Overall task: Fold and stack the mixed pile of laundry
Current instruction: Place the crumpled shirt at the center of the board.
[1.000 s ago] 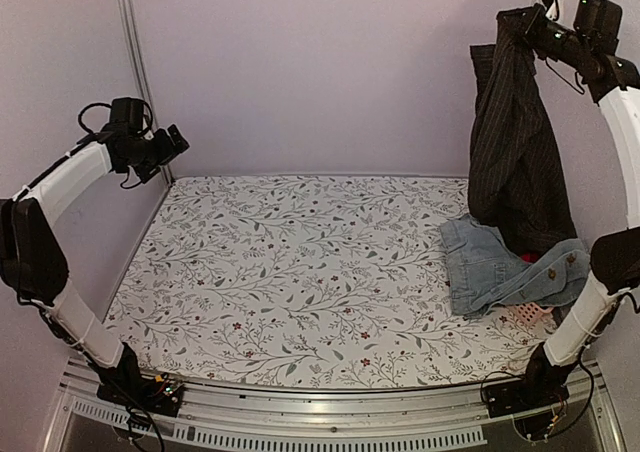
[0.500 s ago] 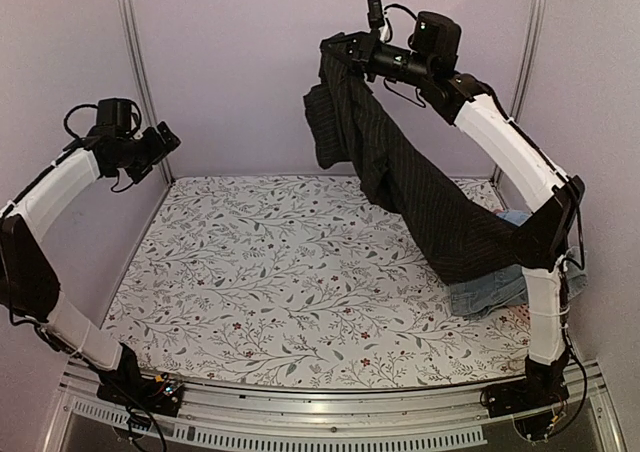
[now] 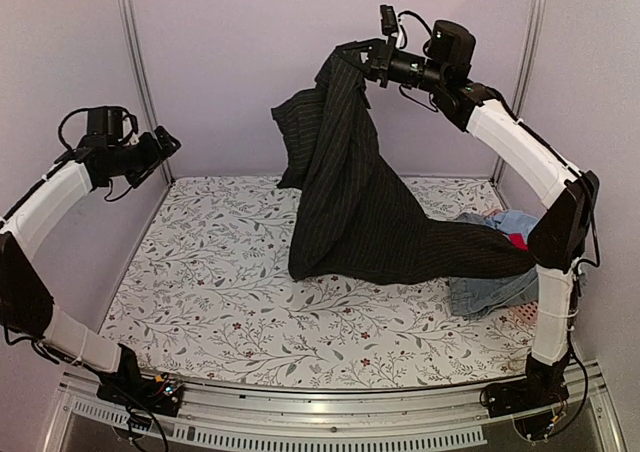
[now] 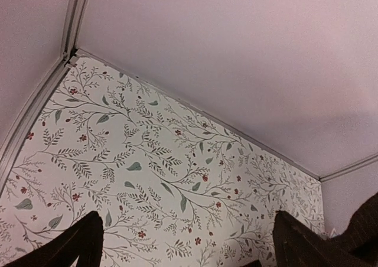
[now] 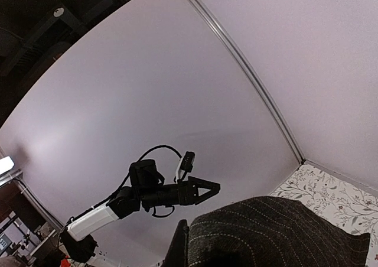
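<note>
The black pinstriped shirt [image 3: 365, 212] hangs from my right gripper [image 3: 350, 56], which is shut on its top edge high at the back centre. The shirt's lower part spreads over the floral table and trails right onto the laundry pile. In the right wrist view the shirt [image 5: 277, 231] bunches over my fingers and hides them. The pile at the right edge shows light-blue denim [image 3: 488, 292] and a red garment [image 3: 517, 240]. My left gripper [image 3: 170, 142] hangs open and empty, high at the left. Its dark fingers [image 4: 82, 243] stand wide apart over the table.
A pink slatted basket [image 3: 526, 315] peeks out under the denim at the right front. The floral table cover [image 3: 230, 282] runs from the left wall to the shirt. Metal frame posts [image 3: 133, 62] stand at the back corners. My left arm [image 5: 147, 196] shows in the right wrist view.
My right arm has swung left from the far right corner to the back centre, pulling the shirt off the pile so it now drapes across the table. The left arm has shifted slightly.
</note>
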Controlling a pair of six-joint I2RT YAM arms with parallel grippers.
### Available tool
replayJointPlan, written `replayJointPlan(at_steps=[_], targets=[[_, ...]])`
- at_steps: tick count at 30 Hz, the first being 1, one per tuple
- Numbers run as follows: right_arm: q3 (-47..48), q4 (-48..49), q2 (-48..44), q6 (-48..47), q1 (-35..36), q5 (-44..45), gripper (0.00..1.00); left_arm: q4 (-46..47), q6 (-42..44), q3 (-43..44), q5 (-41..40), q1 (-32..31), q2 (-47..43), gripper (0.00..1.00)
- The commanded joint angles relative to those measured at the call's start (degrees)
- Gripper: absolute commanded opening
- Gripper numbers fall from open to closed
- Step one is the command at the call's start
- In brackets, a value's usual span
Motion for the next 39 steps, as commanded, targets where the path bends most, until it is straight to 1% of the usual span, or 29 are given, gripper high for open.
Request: replayJointPlan(at_steps=[1, 2, 4, 5, 7, 8, 10, 14, 16, 19, 21, 22, 23, 24, 25, 26, 27, 29, 30, 31, 32, 35, 37, 39], targets=[[-3.47, 2.52, -7.43, -2.57, -4.53, -2.85, 0.0, 12.12, 8.73, -5.96, 20.25, -1.61, -2.65, 1.0], [-3.23, 2.28, -7.51, -2.88, -4.52, -2.91, 0.0, 16.65, 9.75, -8.65, 23.1, -3.35, -3.35, 1.0], [-2.35, 2.3, -7.33, -2.83, -4.58, -2.71, 0.0, 22.82, 12.1, -13.5, 25.0, -7.73, -4.14, 1.0], [-1.62, 2.16, -7.01, -2.6, -4.58, -2.76, 0.0, 27.49, 13.99, -15.81, 24.8, -10.32, -4.28, 1.0], [-0.12, 2.13, -6.22, -2.06, -4.57, -2.8, 0.0, 33.34, 17.64, -20.7, 23.09, -16.45, -3.88, 1.0], [0.24, 2.2, -5.87, -1.81, -4.56, -2.88, 0.0, 36.0, 18.54, -22.11, 21.6, -19.68, -3.06, 1.0], [0.58, 2.22, -5.62, -1.42, -4.59, -3.05, 0.0, 42.11, 19.14, -24.12, 20.39, -23.54, -0.15, 1.0], [1.42, 1.88, -5.77, -1.24, -4.57, -3.36, 0.0, 50.64, 24.28, -23.01, 16.59, -30.83, 9.59, 1.0], [1.85, 1.87, -5.62, -0.73, -4.59, -3.54, 0.0, 54.97, 25.26, -21.52, 15.64, -33.22, 14.94, 1.0], [2.08, 1.6, -5.78, -0.21, -4.57, -3.52, 0.0, 59.43, 26.21, -16.84, 16.71, -36.53, 22.69, 1.0], [2.47, 0.89, -5.99, -0.62, -4.57, -3.42, 0.0, 58.64, 27.99, -12.11, 16.63, -38.77, 27.28, 0.98], [2.77, 0.51, -6.04, -0.75, -4.62, -3.29, 0.0, 57.65, 28.41, -8.88, 16.0, -39.44, 29.08, 0.9], [3.08, 0.19, -6.12, -1.15, -4.65, -3.17, 0.0, 56.62, 28.28, -6.86, 16.15, -39.57, 30.2, 0.75], [3.37, -0.2, -6.17, -1.4, -4.59, -2.82, 0.0, 55.3, 27.76, -5.36, 15.25, -39.32, 30.28, 0.58], [3.57, -0.83, -6.34, -1.89, -4.75, -2.37, 0.0, 54.25, 26.51, -4.73, 13.99, -38.06, 29.46, 0.34], [3.6, -1.45, -6.58, -2.32, -4.99, -1.6, 0.0, 54.11, 24.9, -4.98, 13.34, -37.16, 27.56, 0.07], [3.53, -1.62, -7.18, -3.2, -5.27, -0.61, 0.0, 54.15, 22.64, -5.96, 12.33, -34.87, 24.88, 0.0], [3.36, -3.1, -7.97, -4.18, -6.19, 1.04, 0.0, 54.38, 20.17, -8.61, 9.89, -31.47, 18.11, 0.0], [3.39, -2.96, -8.45, -4.65, -6.68, 1.98, 0.0, 52.74, 20.18, -8.93, 6.46, -29.93, 14.76, 0.0], [3.41, -2.43, -8.56, -4.87, -6.93, 2.98, 0.0, 49.08, 20.67, -8.45, 3.76, -28.52, 11.3, 0.0], [3.49, -2.21, -8.59, -4.99, -7.16, 3.65, 0.0, 46.24, 20.97, -7.25, 1.54, -26.79, 8.35, 0.0], [3.97, 5.27, -7.0, -2.35, -7.2, 3.95, 0.0, 38.02, 22.23, -1.9, -0.29, -21.62, 2.44, 0.0], [7.06, 8.92, -3.29, 2.34, -6.81, 3.19, 0.0, 32.5, 24.77, 2.28, -1.36, -19.44, 0.27, 0.0], [11.22, 11.03, 0.24, 5.59, -5.98, 2.77, 0.0, 26.92, 26.82, 7.0, -4.84, -18.23, -1.66, 0.0]])
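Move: My right hand already holds the dark striped shirt high by one end. The hanging part I go for is about 37 cm to the right of my open left hand, 4 cm nearer me and 12 cm lower. From my right hand it is some 11 cm left, 3 cm back and 34 cm below. The denim pile is roughly 85 cm right of my left hand, 8 cm back and 26 cm down. I swing my open left hand nearly 40 cm right and down, turning it clockwise some 60 degrees, and shut its fingers on the hanging shirt beneath my right hand. Then I pull it up and back left, tipping the fingers upward as I unwind the turn. My right hand keeps its pinch, easing right and rising. ##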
